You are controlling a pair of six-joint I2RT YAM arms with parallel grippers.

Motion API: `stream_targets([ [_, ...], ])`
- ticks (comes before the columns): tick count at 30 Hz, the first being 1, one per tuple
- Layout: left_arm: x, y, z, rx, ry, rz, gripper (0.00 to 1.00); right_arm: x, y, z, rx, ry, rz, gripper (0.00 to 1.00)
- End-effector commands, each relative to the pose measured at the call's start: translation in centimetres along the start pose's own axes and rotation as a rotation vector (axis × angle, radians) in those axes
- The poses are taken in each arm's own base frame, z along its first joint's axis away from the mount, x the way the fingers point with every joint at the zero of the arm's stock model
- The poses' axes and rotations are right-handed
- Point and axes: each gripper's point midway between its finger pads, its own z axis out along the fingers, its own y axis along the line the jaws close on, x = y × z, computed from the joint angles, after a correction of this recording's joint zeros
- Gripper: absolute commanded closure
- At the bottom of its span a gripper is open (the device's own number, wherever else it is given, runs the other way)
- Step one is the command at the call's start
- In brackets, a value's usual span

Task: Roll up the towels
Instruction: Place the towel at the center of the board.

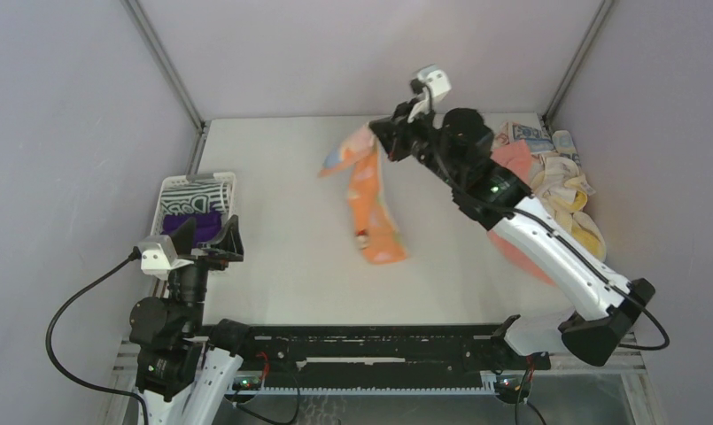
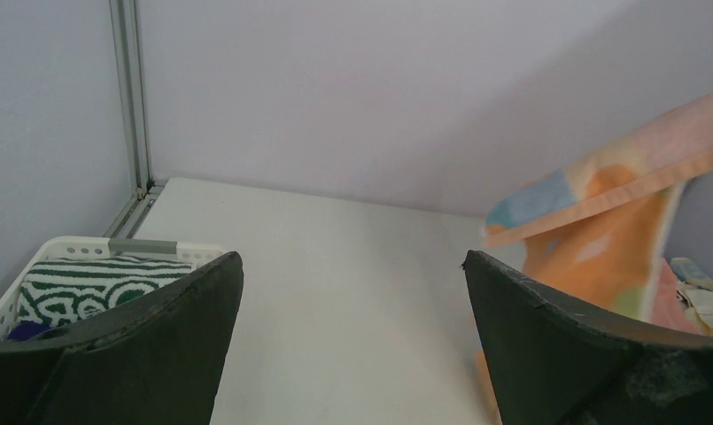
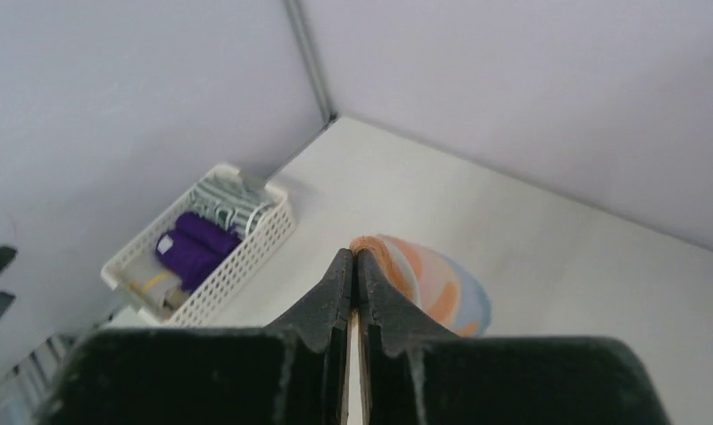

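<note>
My right gripper (image 1: 381,135) is shut on the top edge of a light-blue and orange towel (image 1: 370,199), lifted above the middle of the table so it hangs down with its lower end on the surface. In the right wrist view the towel (image 3: 437,283) bulges out past the closed fingertips (image 3: 353,257). In the left wrist view the hanging towel (image 2: 600,212) shows at the right. A pile of more towels (image 1: 561,181), salmon-pink, cream-yellow and blue-printed, lies at the far right. My left gripper (image 1: 213,230) stands open and empty near the basket, well apart from the towel.
A white slotted basket (image 1: 174,186) at the left holds a purple towel (image 1: 197,223) and a black-and-white striped one (image 1: 196,192). Walls close in the table at the back and both sides. A black rail (image 1: 370,341) runs along the near edge.
</note>
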Motion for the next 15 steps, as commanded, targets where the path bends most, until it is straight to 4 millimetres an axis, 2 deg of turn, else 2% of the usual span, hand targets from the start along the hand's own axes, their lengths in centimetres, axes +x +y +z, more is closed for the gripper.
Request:
stream_targets([
  [1, 0.8, 0.0, 0.3, 0.004, 0.015, 0.021, 0.0, 5.3, 1.0, 2.1, -0.043, 0.083, 0.051, 1.0],
  [3, 1.1, -0.1, 0.5, 0.005, 0.028, 0.018, 0.0, 8.8, 0.8, 2.2, -0.05, 0.173, 0.112, 1.0],
  [5, 1.2, -0.2, 0.8, 0.005, 0.045, 0.006, 0.0, 11.4, 0.4, 2.1, -0.036, 0.243, 0.151, 1.0],
  [8, 1.3, -1.2, 1.4, 0.032, 0.098, -0.018, 0.0, 12.9, 0.4, 2.0, -0.042, 0.286, 0.164, 1.0],
  [11, 2.2, -1.9, 2.2, 0.045, 0.181, -0.036, 0.0, 11.6, -0.4, 2.5, -0.032, 0.236, 0.167, 1.0],
  [13, 2.4, -1.9, 2.6, 0.032, 0.214, -0.042, 0.0, 9.4, -1.5, 3.2, -0.025, 0.173, 0.191, 1.0],
  [15, 2.4, -1.8, 2.8, 0.013, 0.236, -0.047, 0.0, 6.3, -2.7, 3.9, -0.007, 0.101, 0.199, 1.0],
])
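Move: The board's center lies some 43 cm below the right hand, about 3 cm back and level sideways; the orange towel already hangs from that hand's shut fingers. The basket stands about 45 cm to its left and 5 cm back, the pile of remaining towels about 42 cm to its right and 2 cm farther out, both far below. From the left hand, the center is roughly 11 cm ahead, 31 cm right and 33 cm down. Keep the orange towel pinched and lower the right gripper fast towards the board, about 17 cm, drifting slightly left early on and tipping the fingers down some 20 degrees, then ease back up a little. After a short delay, start the open left gripper forward and down, with some rightward travel, towards the board's center, tilting it down. ##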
